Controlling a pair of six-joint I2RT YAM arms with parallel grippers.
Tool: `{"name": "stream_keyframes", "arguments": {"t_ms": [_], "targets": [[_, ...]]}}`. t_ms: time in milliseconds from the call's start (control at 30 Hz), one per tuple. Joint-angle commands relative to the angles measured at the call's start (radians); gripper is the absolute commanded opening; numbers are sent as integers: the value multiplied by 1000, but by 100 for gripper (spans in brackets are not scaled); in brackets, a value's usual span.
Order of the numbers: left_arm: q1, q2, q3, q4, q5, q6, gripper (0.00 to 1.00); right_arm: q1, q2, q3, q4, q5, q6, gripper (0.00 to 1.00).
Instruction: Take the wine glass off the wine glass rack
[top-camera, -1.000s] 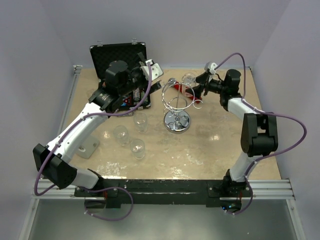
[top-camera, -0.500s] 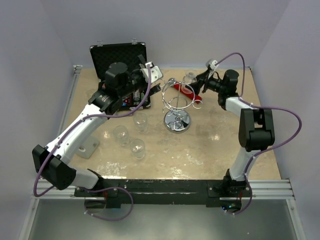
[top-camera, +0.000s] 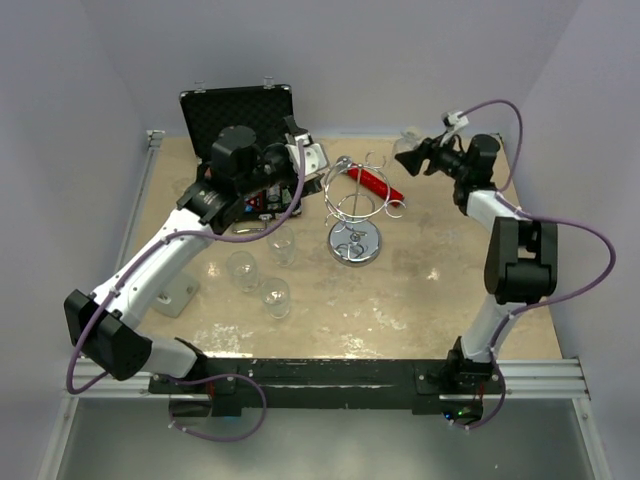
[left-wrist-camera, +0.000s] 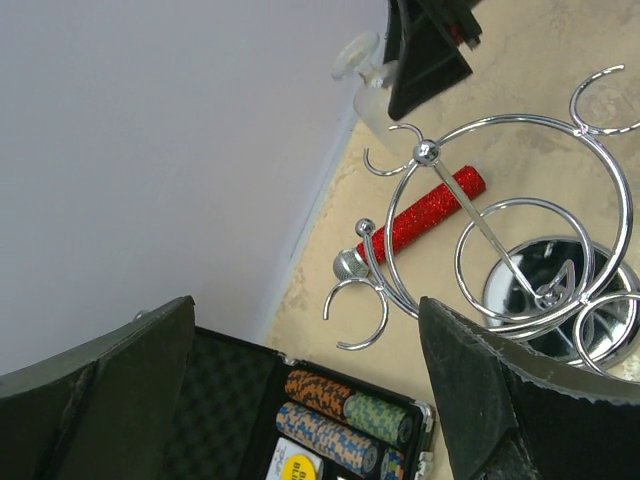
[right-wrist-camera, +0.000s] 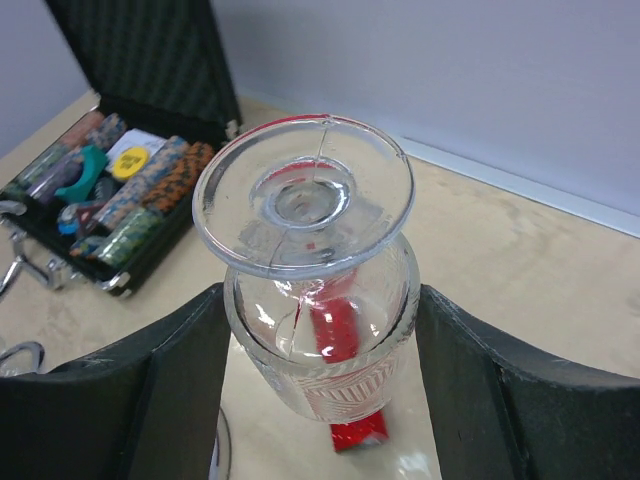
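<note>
The wine glass rack (top-camera: 352, 212) is a chrome wire stand with a round mirrored base, at the table's middle back. It also shows in the left wrist view (left-wrist-camera: 505, 235), with its visible loops empty. My right gripper (top-camera: 414, 160) is shut on a clear wine glass (top-camera: 406, 150), held upside down, foot up, in the air to the right of the rack and apart from it. In the right wrist view the fingers (right-wrist-camera: 160, 400) press both sides of the glass bowl (right-wrist-camera: 320, 320). My left gripper (top-camera: 306, 160) is open and empty, left of the rack, above the chip case.
An open black chip case (top-camera: 238, 112) with stacked chips (left-wrist-camera: 335, 415) sits at the back left. A red glitter tube (top-camera: 376, 184) lies behind the rack. Three clear glasses (top-camera: 274, 296) stand on the table left of the rack's base. Walls close in at back and sides.
My right gripper has carried the wine glass right and back, away from the rack's loops. The left arm has shifted only slightly.
</note>
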Motion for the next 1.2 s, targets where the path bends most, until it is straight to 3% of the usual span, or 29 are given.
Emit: {"name": "stream_keyframes", "arguments": {"t_ms": [0,133,433,733,900,1167], "targets": [[-47,-14,3,11,13,148,97,-76,-176,94,16,47,89,39],[-115,-9,-45,141,-44,270,96,-99,-253,143,26,-8,249,37],[-206,22,-200,621,-81,521,91,-100,-334,100,273,-252,861,33],[-279,117,-232,841,-47,664,91,-65,-408,106,125,-247,883,35],[-307,173,-229,881,-66,681,80,-21,-442,82,82,-240,873,36],[-336,264,-209,1030,-158,730,76,-8,-466,57,38,-235,853,36]]}}
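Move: The glass held in the right hand lies about 13 cm ahead of the open left hand, 24 cm to its right and 14 cm lower; the rack stands some 4 cm ahead, 9 cm right and 22 cm below that hand. Counted from the right hand, the left gripper is roughly 13 cm back, 24 cm left and 14 cm above. The red microphone lies 7 cm ahead and 8 cm left of the right hand, 19 cm below. Still pinching the upside-down glass, the right hand lifts it about 21 cm, dips right at first, then draws back 15 cm and slightly left towards the other gripper, tipping its fingers upward. The left hand swings 14 cm right over the rack to meet it, with a little back, rolling some 50 degrees so its fingers tilt up; they narrow somewhat but stay open, short of the glass. ##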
